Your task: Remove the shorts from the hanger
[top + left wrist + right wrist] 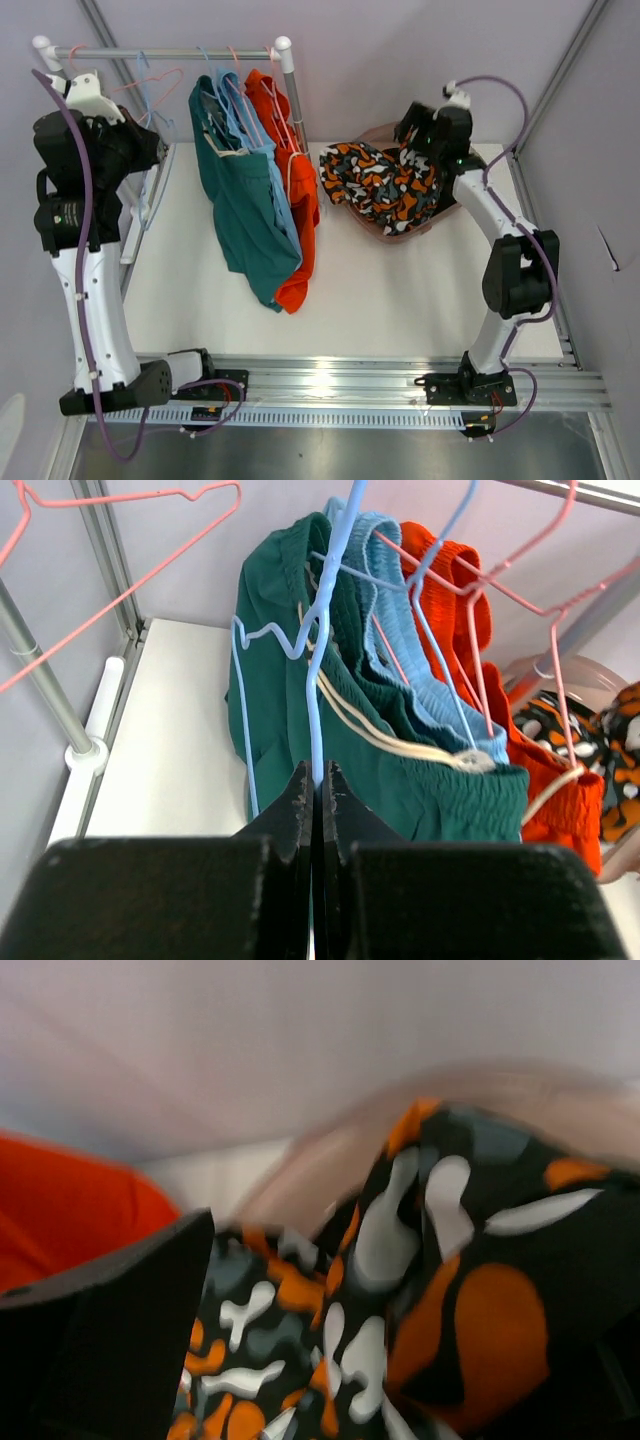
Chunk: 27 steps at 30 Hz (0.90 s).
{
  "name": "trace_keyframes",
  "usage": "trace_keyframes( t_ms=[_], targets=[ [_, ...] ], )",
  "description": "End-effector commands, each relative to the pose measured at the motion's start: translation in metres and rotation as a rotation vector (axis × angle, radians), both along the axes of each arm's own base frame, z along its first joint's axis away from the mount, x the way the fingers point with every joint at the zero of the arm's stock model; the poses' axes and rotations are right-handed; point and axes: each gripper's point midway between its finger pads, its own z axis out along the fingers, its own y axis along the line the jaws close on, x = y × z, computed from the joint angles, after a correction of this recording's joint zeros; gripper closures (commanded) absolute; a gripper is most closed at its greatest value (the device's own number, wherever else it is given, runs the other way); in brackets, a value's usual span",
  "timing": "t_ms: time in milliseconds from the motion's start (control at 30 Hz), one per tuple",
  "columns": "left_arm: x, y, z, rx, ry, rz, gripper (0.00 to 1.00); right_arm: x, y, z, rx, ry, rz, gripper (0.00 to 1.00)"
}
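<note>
Teal shorts point(240, 200), light blue shorts point(262, 140) and bright orange shorts point(300, 200) hang on wire hangers from the rail point(160, 50). My left gripper point(320, 775) is shut on the thin wire of the blue hanger point(318, 680), just in front of the teal shorts point(300, 690); from above it point(148, 150) sits left of the clothes. The black shorts with an orange-and-white pattern point(385, 185) lie heaped in a pinkish basket point(395, 232). My right gripper point(428, 132) hovers over them, open, with the patterned fabric point(420, 1290) loose between its fingers point(120, 1330).
An empty pink hanger point(150, 85) hangs at the rail's left end. The rack's white posts stand at the left point(45, 50) and the middle point(288, 80). Frame bars run along the walls, and the metal rail point(330, 385) with both arm bases runs along the near edge.
</note>
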Motion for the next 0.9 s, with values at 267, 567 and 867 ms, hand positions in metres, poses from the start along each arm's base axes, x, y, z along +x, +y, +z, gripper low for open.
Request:
trace_keyframes(
  t_ms=[267, 567, 867],
  targets=[
    [0.084, 0.029, 0.018, 0.032, -0.022, 0.062, 1.0, -0.156, 0.088, -0.133, 0.104, 0.207, 0.241, 0.01],
    [0.119, 0.038, 0.018, 0.02, 0.005, 0.08, 1.0, -0.219, 0.109, -0.176, -0.161, 0.311, 0.202, 0.01],
    [0.108, 0.047, -0.002, 0.02, 0.051, 0.136, 0.62, -0.175, 0.047, -0.108, -0.404, 0.317, -0.122, 0.01]
  ],
)
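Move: The rail is about 15 cm ahead of the left hand, which holds the blue hanger, and 12 above it. The pink hanger is 13 ahead and 6 left; the green shorts' middle is 13 ahead, 15 right, 16 lower. From the open right hand, the patterned shorts lie some 9 cm back, 6 left and 20 below, over the basket, whose middle is 4 back, 2 left, 26 down. Left carries the hanger about 12 cm forward to the rail, part-opening; open right sinks back-left towards patterned shorts. ##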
